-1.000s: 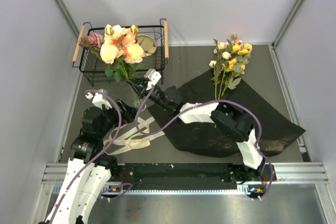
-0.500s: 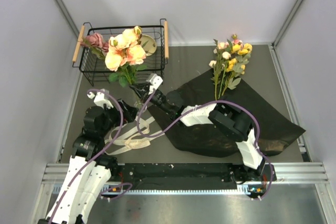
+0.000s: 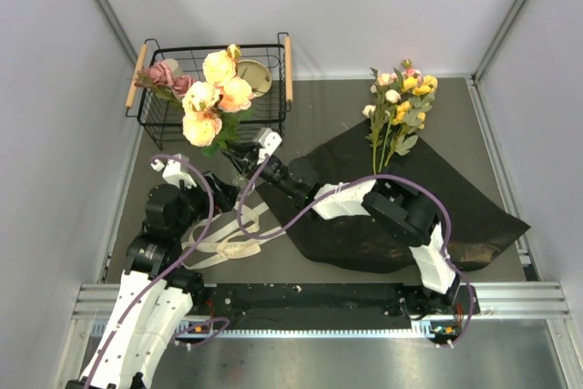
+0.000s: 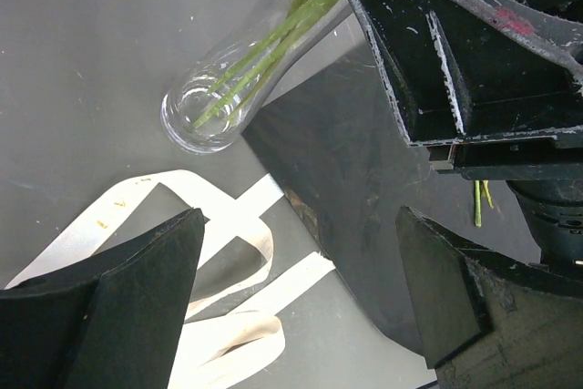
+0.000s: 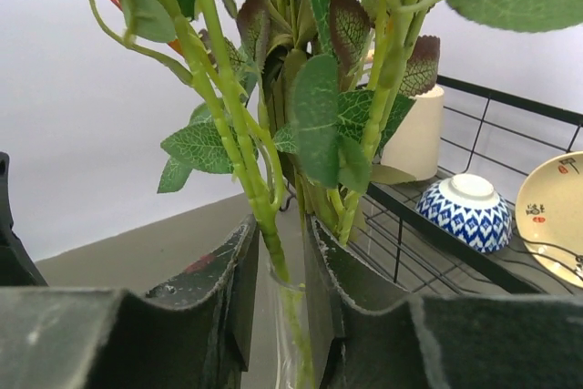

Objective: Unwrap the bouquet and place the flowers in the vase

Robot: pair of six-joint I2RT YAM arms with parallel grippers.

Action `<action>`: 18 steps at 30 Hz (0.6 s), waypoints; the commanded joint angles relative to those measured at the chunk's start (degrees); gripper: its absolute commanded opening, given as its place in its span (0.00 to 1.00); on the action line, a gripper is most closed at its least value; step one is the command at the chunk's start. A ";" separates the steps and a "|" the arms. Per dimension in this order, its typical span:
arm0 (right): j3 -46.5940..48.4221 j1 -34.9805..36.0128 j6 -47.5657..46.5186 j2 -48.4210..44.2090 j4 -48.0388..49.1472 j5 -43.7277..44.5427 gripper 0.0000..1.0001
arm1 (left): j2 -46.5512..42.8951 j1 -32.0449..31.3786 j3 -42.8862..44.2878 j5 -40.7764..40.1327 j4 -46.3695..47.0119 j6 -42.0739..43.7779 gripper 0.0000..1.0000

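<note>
The flowers are in two bunches. The peach and pink roses [image 3: 215, 97] stand with their green stems [image 5: 273, 243] in the clear glass vase [image 3: 239, 173], which also shows as the vase [image 4: 214, 107] in the left wrist view. My right gripper [image 3: 244, 157] is at the vase rim [image 5: 290, 309]; the right gripper [image 5: 281, 225] has its jaws slightly apart and loose around the stems. The small pink and yellow blooms [image 3: 401, 102] lie on the unfolded black paper [image 3: 428, 216]. My left gripper [image 4: 299, 225] is open over the cream ribbon [image 4: 228, 252].
A black wire basket [image 3: 159, 125] behind the vase holds a beige cup [image 5: 414, 138], a blue-patterned bowl [image 5: 465, 211] and a plate [image 5: 556, 211]. The ribbon [image 3: 228, 239] lies loose left of the paper. White walls close in the table on three sides.
My right jaws have parted from the rose stems. The rose bunch has sunk toward the vase and its blooms have swung toward the front. The left arm is unchanged.
</note>
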 commanded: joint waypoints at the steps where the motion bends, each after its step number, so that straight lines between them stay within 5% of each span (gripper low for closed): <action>1: 0.16 -0.29 0.74 -2.02 -4.73 -0.50 0.29 | -0.37 -0.05 -0.57 -0.59 2.69 0.75 0.91; 12: -3.35 1.55 0.56 -9.48 -8.07 -0.15 0.57 | -0.72 -0.05 -1.19 -0.32 2.77 0.57 0.91; 18: -5.82 2.17 2.76 -15.11 -14.22 1.95 0.61 | -1.25 -0.05 -1.62 -0.06 3.21 0.31 0.91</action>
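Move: The right hand still has the flower stems between its slightly opened fingertips. The vase's middle is about 13 cm below it, some 1 cm ahead and 1 cm left. From this hand, the ribbon lies about 11 cm back, 3 cm left and down on the table; the wire rack's middle is roughly 22 cm ahead, 7 cm left and 18 cm lower. From the left hand, the vase is about 10 cm ahead, 2 cm right and 7 cm lower. Back and somewhat to the right, slowly at first and then faster, the right hand withdraws about 3 cm from the flower stems above the vase mouth, staying level. Its fingers go on spreading from about a quarter to some 60 percent open, so the stems come free between the tips, while the wrist tilts only slightly. ##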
